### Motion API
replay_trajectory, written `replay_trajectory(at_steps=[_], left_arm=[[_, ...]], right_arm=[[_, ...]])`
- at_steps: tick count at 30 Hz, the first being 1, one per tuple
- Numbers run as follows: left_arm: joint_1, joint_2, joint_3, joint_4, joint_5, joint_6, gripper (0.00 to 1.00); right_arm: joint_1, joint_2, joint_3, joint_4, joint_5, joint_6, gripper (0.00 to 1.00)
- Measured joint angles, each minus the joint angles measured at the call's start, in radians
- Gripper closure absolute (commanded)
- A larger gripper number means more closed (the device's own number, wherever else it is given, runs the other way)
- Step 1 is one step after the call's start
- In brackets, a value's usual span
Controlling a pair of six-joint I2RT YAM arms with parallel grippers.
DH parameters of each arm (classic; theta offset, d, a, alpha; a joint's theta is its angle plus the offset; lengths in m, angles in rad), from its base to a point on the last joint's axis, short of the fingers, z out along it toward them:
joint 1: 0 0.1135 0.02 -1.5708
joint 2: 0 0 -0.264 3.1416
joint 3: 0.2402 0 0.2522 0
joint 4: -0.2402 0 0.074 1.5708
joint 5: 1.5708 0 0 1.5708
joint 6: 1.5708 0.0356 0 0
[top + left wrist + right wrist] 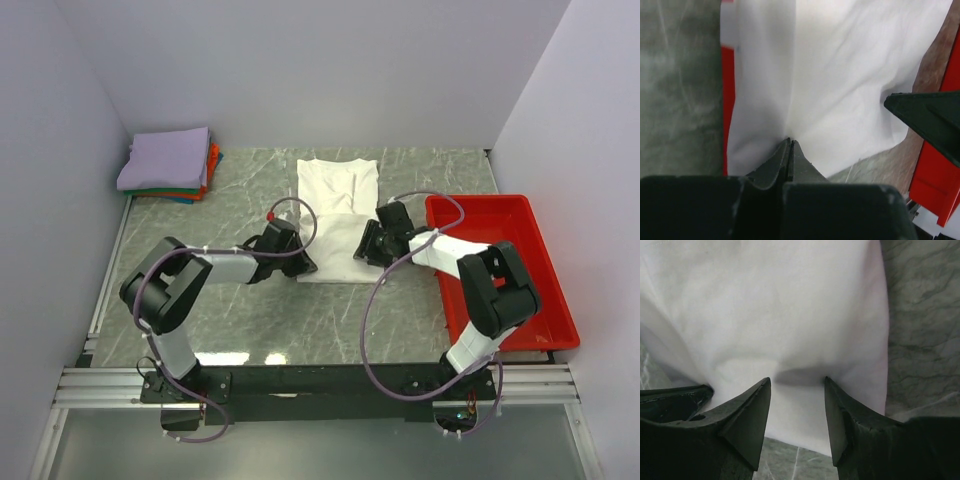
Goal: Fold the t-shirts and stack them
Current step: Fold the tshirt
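The white t-shirt (337,195) lies partly folded in the middle of the table. My left gripper (300,262) is at its near left corner. In the left wrist view the jaws are shut on the white t-shirt (840,75), and creases run out from the left gripper (790,141); a strip of red print (728,75) shows at the cloth's left edge. My right gripper (362,250) is at the near right corner. Its right gripper (797,382) tips stand open, resting on the cloth (780,305) with a low ridge between them. Folded t-shirts (168,165), lavender on top, are stacked at the back left.
A red plastic tray (545,300) sits at the right, close beside the right arm. Grey walls close in the table on three sides. The right gripper's finger (930,120) shows in the left wrist view, and the tray (935,180) behind it.
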Motion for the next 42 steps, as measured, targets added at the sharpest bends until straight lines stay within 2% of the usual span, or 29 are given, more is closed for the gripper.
replay_trajectory(at_steps=[9, 14, 20, 25, 35, 42], left_arm=[[-0.049, -0.15, -0.183, 0.032, -0.014, -0.011, 0.99], [-0.053, -0.166, -0.189, 0.006, -0.023, -0.008, 0.99], [-0.032, -0.163, -0.098, -0.067, -0.029, 0.013, 0.99], [0.031, -0.144, 0.007, -0.106, -0.021, 0.028, 0.99], [0.159, 0.116, 0.321, -0.171, 0.001, 0.052, 0.99], [0.2, 0.254, 0.472, -0.227, 0.023, 0.072, 0.99]], right_arm=[[0.082, -0.118, -0.148, 0.068, 0.011, 0.006, 0.46], [0.088, -0.133, -0.163, 0.071, 0.023, 0.019, 0.45], [0.048, -0.131, -0.141, 0.023, 0.011, 0.018, 0.46], [-0.025, -0.126, -0.083, -0.057, -0.002, 0.003, 0.46], [-0.098, 0.076, 0.248, -0.116, -0.013, -0.014, 0.47], [-0.14, 0.229, 0.384, -0.156, -0.008, -0.036, 0.48]])
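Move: Resting on the t-shirt near its near corners, both hands have the shirt's middle ahead: about 12 cm ahead and 8 right of the left hand, 11 ahead and 7 left of the right. The near edge's middle is 4 cm back and 8 right of the left hand. The folded-over layer's left corner is 14 cm ahead and 4 left of that hand; its right corner, 13 ahead and 3 right of the right hand. The red bin's middle is some 35 cm right of the right hand, about level with it. Smoothing the shirt back, both hands stay down on the cloth and slide about 5 cm towards its near edge, the left with shut fingers, the right half open. They then lift off and arc forward over the folded shirt, the left nearly 19 cm and the right about 14, sinking again towards the two corners of the folded-over layer's far edge. ##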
